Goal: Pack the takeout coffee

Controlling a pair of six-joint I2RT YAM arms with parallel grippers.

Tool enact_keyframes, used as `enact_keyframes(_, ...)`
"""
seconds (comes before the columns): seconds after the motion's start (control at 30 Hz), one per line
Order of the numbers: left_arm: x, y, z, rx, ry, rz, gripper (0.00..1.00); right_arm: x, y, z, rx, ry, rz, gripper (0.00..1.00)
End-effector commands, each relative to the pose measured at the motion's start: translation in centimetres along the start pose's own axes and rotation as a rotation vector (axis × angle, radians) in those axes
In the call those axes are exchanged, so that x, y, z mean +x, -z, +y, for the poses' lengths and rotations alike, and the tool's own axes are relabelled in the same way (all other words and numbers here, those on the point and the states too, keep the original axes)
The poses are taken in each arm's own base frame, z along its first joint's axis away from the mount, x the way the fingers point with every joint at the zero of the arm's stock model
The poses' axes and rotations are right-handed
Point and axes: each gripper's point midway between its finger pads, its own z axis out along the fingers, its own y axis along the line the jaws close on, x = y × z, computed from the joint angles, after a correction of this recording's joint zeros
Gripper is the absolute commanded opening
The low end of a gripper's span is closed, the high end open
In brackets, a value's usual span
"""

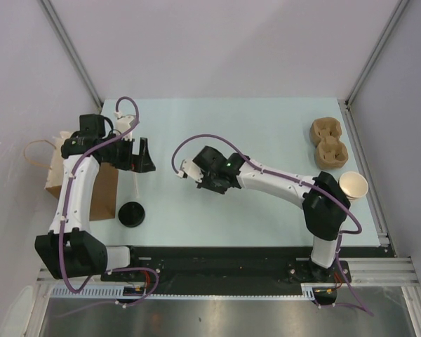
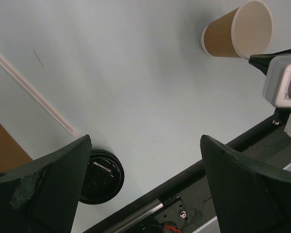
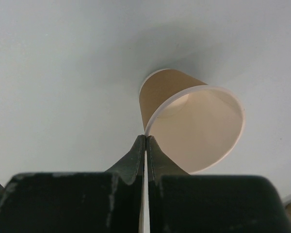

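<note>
The takeout coffee cup (image 3: 184,111) is a kraft-brown paper cup with no lid on it, and it hangs tilted. My right gripper (image 3: 146,137) is shut on the cup's rim. In the left wrist view the same cup (image 2: 223,36) shows at the upper right. From above, the right gripper (image 1: 212,181) hides it. The round black lid (image 1: 132,213) lies flat on the table near the front edge, and it also shows beside a finger (image 2: 104,174) of my left gripper. That left gripper (image 1: 137,163) hovers above the table with its jaws wide open (image 2: 145,141) and nothing between them.
A brown paper bag (image 1: 102,193) lies at the left under the left arm. A thin white strip (image 1: 136,186) lies behind the lid, to the right of the bag. A pulp cup carrier (image 1: 328,142) sits at the back right. An open paper cup (image 1: 353,186) stands by the right edge.
</note>
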Motion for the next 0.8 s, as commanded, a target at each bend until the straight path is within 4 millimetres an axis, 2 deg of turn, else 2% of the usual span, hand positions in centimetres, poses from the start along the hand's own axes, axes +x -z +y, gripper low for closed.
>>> enact_keyframes(0.0, -0.8, 0.1, -0.2, 0.016, 0.000, -0.020, 0.99, -0.7, -0.6, 0.7, 0.021, -0.010, -0.006, 0.00)
enact_keyframes(0.07, -0.9, 0.1, 0.0, 0.008, -0.004, -0.021, 0.99, -0.6, -0.8, 1.1, 0.010, -0.007, 0.003, 0.02)
enact_keyframes(0.13, -0.9, 0.2, 0.1, -0.001, -0.007, -0.018, 1.00, -0.5, -0.8, 1.1, 0.009, -0.010, 0.004, 0.09)
enact_keyframes(0.17, -0.9, 0.2, 0.2, -0.004, -0.008, -0.017, 1.00, -0.7, -0.6, 1.1, 0.006, -0.012, -0.002, 0.22)
enact_keyframes(0.3, -0.5, 0.3, 0.1, -0.002, -0.016, 0.000, 1.00, -1.9, 0.5, 1.0, -0.004, -0.028, -0.052, 0.42)
enact_keyframes(0.47, 0.1, 0.6, 0.3, -0.011, -0.041, 0.028, 1.00, -4.2, 3.5, -0.6, 0.003, -0.054, -0.147, 0.64)
enact_keyframes(0.57, 1.7, 0.9, 0.0, 0.007, -0.085, 0.084, 1.00, -4.9, 5.6, -2.3, -0.001, -0.104, -0.201, 0.72)
enact_keyframes(0.6, 2.7, 1.1, -0.1, 0.016, -0.114, 0.120, 0.99, -5.8, 6.5, -2.8, -0.014, -0.123, -0.238, 0.73)
enact_keyframes(0.63, 3.4, 1.3, 0.0, 0.013, -0.133, 0.139, 0.99, -5.5, 6.9, -4.2, -0.010, -0.170, -0.245, 0.75)
enact_keyframes(0.67, 4.4, 1.4, 0.0, 0.008, -0.148, 0.163, 0.98, -5.6, 7.6, -4.3, -0.037, -0.191, -0.263, 0.82)
enact_keyframes(0.73, 6.1, 1.7, 0.9, -0.030, -0.212, 0.215, 0.97, -5.5, 8.7, -6.2, -0.041, -0.265, -0.291, 0.86)
enact_keyframes(0.77, 7.4, 1.7, 1.0, -0.038, -0.225, 0.240, 0.94, -5.4, 9.3, -6.4, -0.059, -0.287, -0.304, 0.88)
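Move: The right hand already pinches the paper cup's near-left rim between shut fingertips; the cup's middle is about 3 cm ahead, 3 cm right and 5 cm below. From that hand the black lid lies roughly 26 cm left, 7 cm back. The open left hand has the lid some 6 cm back, 8 cm left and 19 cm below, with the straw about 5 cm ahead and 5 cm left. Back, left and slightly down, about a centimetre each way at most, the right hand settles the cup, then spreads its shut fingers nearly wide and lets go of the rim. It then rises about 6 cm and eases forward some 3 cm, tilting its left side up. Late on, the left hand, fingers staying open, draws back about 3 cm and sinks 2 cm towards the lid. ##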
